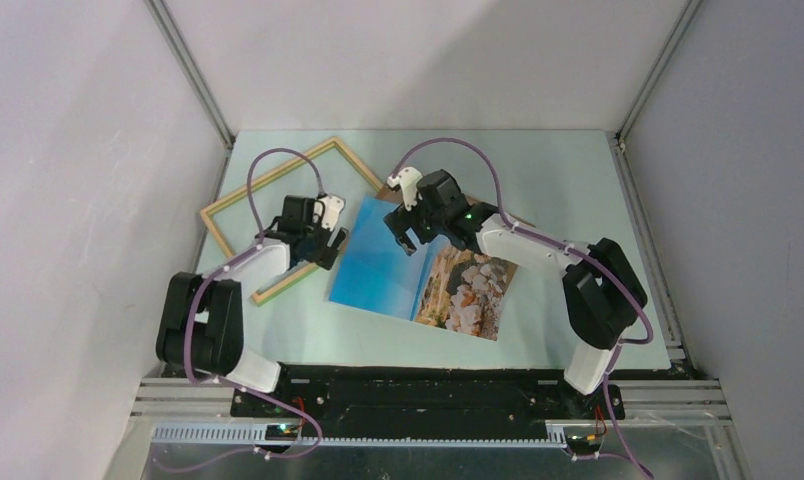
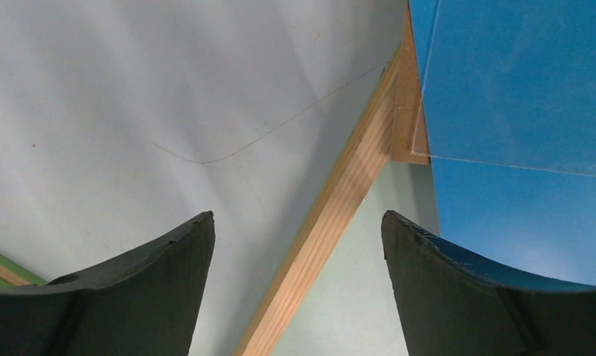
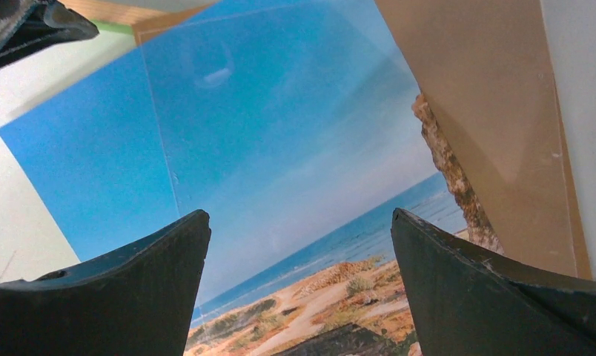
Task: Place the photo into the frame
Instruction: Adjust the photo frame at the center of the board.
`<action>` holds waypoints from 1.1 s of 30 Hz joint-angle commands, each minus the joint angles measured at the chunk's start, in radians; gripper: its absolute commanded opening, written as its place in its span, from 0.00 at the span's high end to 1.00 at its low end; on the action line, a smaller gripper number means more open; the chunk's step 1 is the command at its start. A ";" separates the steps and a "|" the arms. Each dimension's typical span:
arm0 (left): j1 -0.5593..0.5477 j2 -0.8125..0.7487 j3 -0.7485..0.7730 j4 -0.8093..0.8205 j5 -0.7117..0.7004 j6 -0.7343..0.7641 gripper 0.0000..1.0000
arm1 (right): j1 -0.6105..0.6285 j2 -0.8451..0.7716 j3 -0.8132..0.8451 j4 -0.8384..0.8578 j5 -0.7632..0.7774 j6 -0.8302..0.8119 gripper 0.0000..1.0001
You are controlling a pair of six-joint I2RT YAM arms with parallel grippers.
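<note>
The frame [image 1: 268,177] lies pale wood side up at the left of the table, tilted. Its near right rail [image 2: 354,170] runs between the fingers of my left gripper [image 2: 299,219], which stands open just above it without touching. In the top view the left gripper [image 1: 330,248] sits over the middle of the frame's near right rail, beside the photo's left edge. The photo [image 1: 398,270] lies picture side up in the middle, blue sky to the left and rocks and sand to the right. My right gripper [image 1: 406,238] hovers open over the photo [image 3: 280,148], nothing between its fingers [image 3: 300,213].
A clear pane [image 2: 517,74] lies over part of the photo's sky, and its edge crosses a brown backing board's corner. The board [image 3: 488,111] lies under the photo's far right side. Grey walls close in the table on the left, back and right.
</note>
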 commanded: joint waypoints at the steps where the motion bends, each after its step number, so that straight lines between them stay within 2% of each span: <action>1: -0.017 0.051 0.040 0.003 -0.043 0.038 0.14 | -0.019 -0.057 -0.025 0.003 -0.024 -0.004 0.04; 3: -0.018 0.071 0.051 -0.004 -0.050 0.045 0.17 | -0.029 -0.064 -0.030 0.004 -0.031 -0.004 0.04; 4: -0.018 0.075 0.055 -0.007 -0.048 0.046 0.25 | -0.032 -0.067 -0.032 0.004 -0.033 -0.003 0.04; 6: -0.020 0.074 0.062 -0.021 -0.032 0.046 0.33 | -0.038 -0.075 -0.039 0.001 -0.037 -0.002 0.04; 16: -0.048 0.116 0.118 -0.138 -0.010 0.013 0.39 | -0.070 -0.108 -0.067 -0.012 -0.060 0.009 0.04; 26: -0.055 0.170 0.173 -0.223 0.049 0.006 0.40 | -0.072 -0.122 -0.068 -0.017 -0.080 0.027 0.04; 29: -0.059 0.190 0.187 -0.243 0.062 0.016 0.50 | -0.072 -0.124 -0.068 -0.015 -0.086 0.032 0.04; 33: -0.059 0.208 0.209 -0.294 0.076 0.017 0.52 | -0.073 -0.129 -0.068 -0.018 -0.091 0.035 0.04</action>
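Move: The frame's near right-hand bar runs about 4 cm below my left hand, some 2 cm to its right and 1 cm back. The photo's middle lies about 21 cm to the right of my left hand and 3 cm back, 5 cm lower; the brown board's is about 24 cm right and 3 cm ahead. From my right hand, high over the photo, that bar is some 17 cm left, 2 cm back and 13 cm down. I lower my left hand about 3 cm onto the frame's near right-hand bar, easing some 2 cm right and a little back while the fingers tip about 15 degrees steeper. They close from nearly wide open to about half, straddling the bar without pinching it yet. My right hand, wide open and touching nothing, draws about 3 cm to the right above the photo, then holds there. ##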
